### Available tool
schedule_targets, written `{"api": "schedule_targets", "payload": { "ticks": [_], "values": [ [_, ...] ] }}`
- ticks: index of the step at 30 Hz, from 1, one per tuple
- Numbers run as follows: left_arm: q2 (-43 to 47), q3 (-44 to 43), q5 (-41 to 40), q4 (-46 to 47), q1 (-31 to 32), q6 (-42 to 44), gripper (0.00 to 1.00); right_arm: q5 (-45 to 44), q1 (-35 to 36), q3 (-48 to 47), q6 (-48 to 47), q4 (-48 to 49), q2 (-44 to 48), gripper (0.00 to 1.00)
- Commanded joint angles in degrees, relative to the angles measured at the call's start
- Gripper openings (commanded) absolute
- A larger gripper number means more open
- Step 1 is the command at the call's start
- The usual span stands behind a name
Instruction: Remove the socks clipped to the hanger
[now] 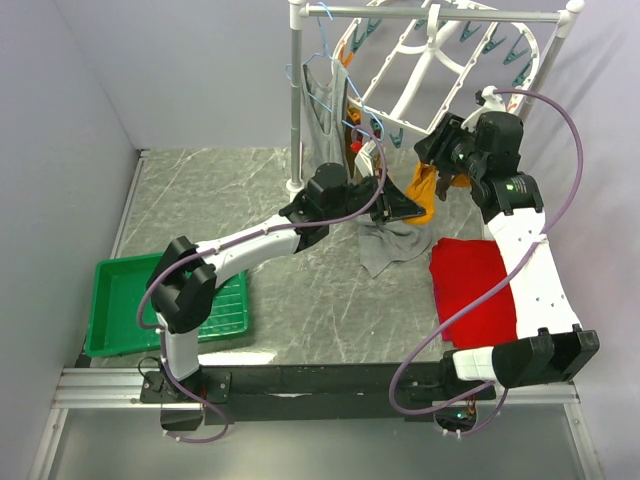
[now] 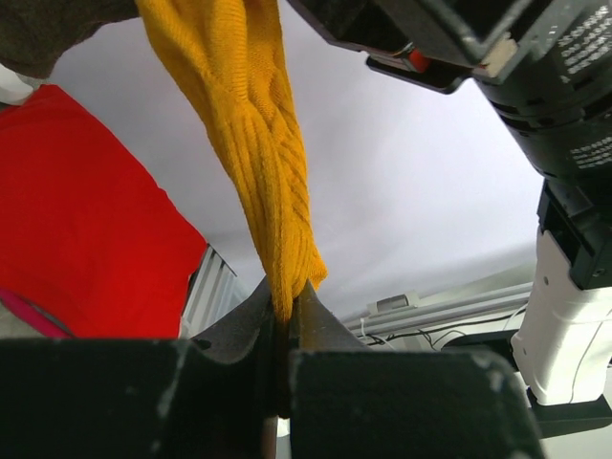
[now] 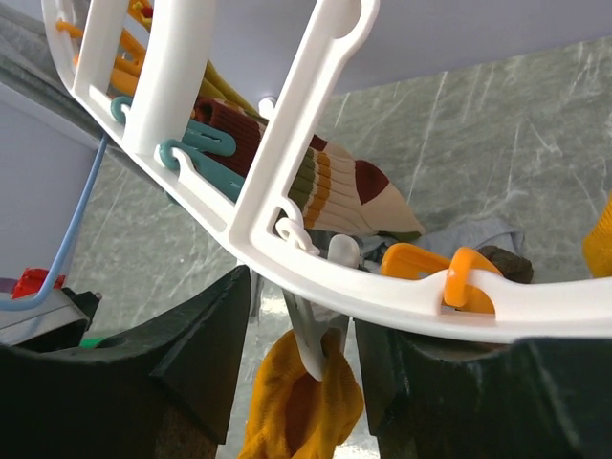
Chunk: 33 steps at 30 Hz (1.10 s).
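The round white hanger (image 1: 425,62) hangs from the rack's top bar, with teal and orange clips on its rim. A mustard-orange sock (image 1: 424,192) hangs from a white clip (image 3: 323,320) under the rim (image 3: 402,298). My left gripper (image 1: 404,206) is shut on the sock's lower tip (image 2: 284,304). My right gripper (image 1: 447,150) is open, its fingers (image 3: 206,330) standing either side of that white clip without touching it. The sock's top (image 3: 301,406) bunches below the clip. A striped brown and tan sock (image 3: 335,186) is clipped further along the rim.
A grey garment on a thin blue wire hanger (image 1: 322,100) hangs by the rack's pole (image 1: 296,110). A grey cloth (image 1: 392,247) and a red cloth (image 1: 475,285) lie on the marble table. A green tray (image 1: 120,300) sits front left.
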State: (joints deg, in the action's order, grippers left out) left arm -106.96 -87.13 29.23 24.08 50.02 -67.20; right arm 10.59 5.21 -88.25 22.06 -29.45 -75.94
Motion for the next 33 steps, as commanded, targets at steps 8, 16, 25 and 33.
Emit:
{"api": "schedule_targets", "payload": {
  "ticks": [8, 16, 25, 33],
  "values": [
    [3.95, 1.09, 1.09, 1.94, 0.78, -0.65, 0.07, -0.13, -0.64, 0.97, 2.37, 5.02, 1.15, 0.33],
    [5.35, 5.56, 1.44, 2.38, 1.66, -0.65, 0.06, -1.45, -0.73, -0.08, 2.28, 3.53, 0.18, 0.0],
    [18.51, 15.67, -5.31, -20.22, 2.27, 13.28, 0.02, -2.06, -0.73, -1.57, 1.05, -0.16, -0.26, 0.09],
    [41.43, 28.83, -29.05, -44.89, 1.84, 15.0, 0.01, -3.12, -0.64, -2.28, 0.17, -1.92, 0.09, 0.16]
  ]
}}
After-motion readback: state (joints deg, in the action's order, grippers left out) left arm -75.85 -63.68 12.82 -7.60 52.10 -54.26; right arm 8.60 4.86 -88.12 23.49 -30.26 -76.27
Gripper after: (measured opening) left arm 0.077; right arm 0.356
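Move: The clip on the rack's rim is about 1 cm ahead of my right hand, between my fingers. The yellow sock it holds has its middle some 5 cm back, 2 cm left and 5 cm below that hand; the brown sock hangs about 2 cm ahead, 4 cm right, 8 cm down. My left hand already grips the yellow sock's free end; the green basket lies about 55 cm to its left, 5 cm back, 32 cm below. I hold my right hand in place and close its fingers partway on the clip's handles, then keep squeezing. My left hand keeps its pinch on the yellow sock, waits, draws back and down about 5 cm away from the clip, then swings quickly left towards the green basket, some 12 cm left in all, its fingertips dipping about 25 degrees. ##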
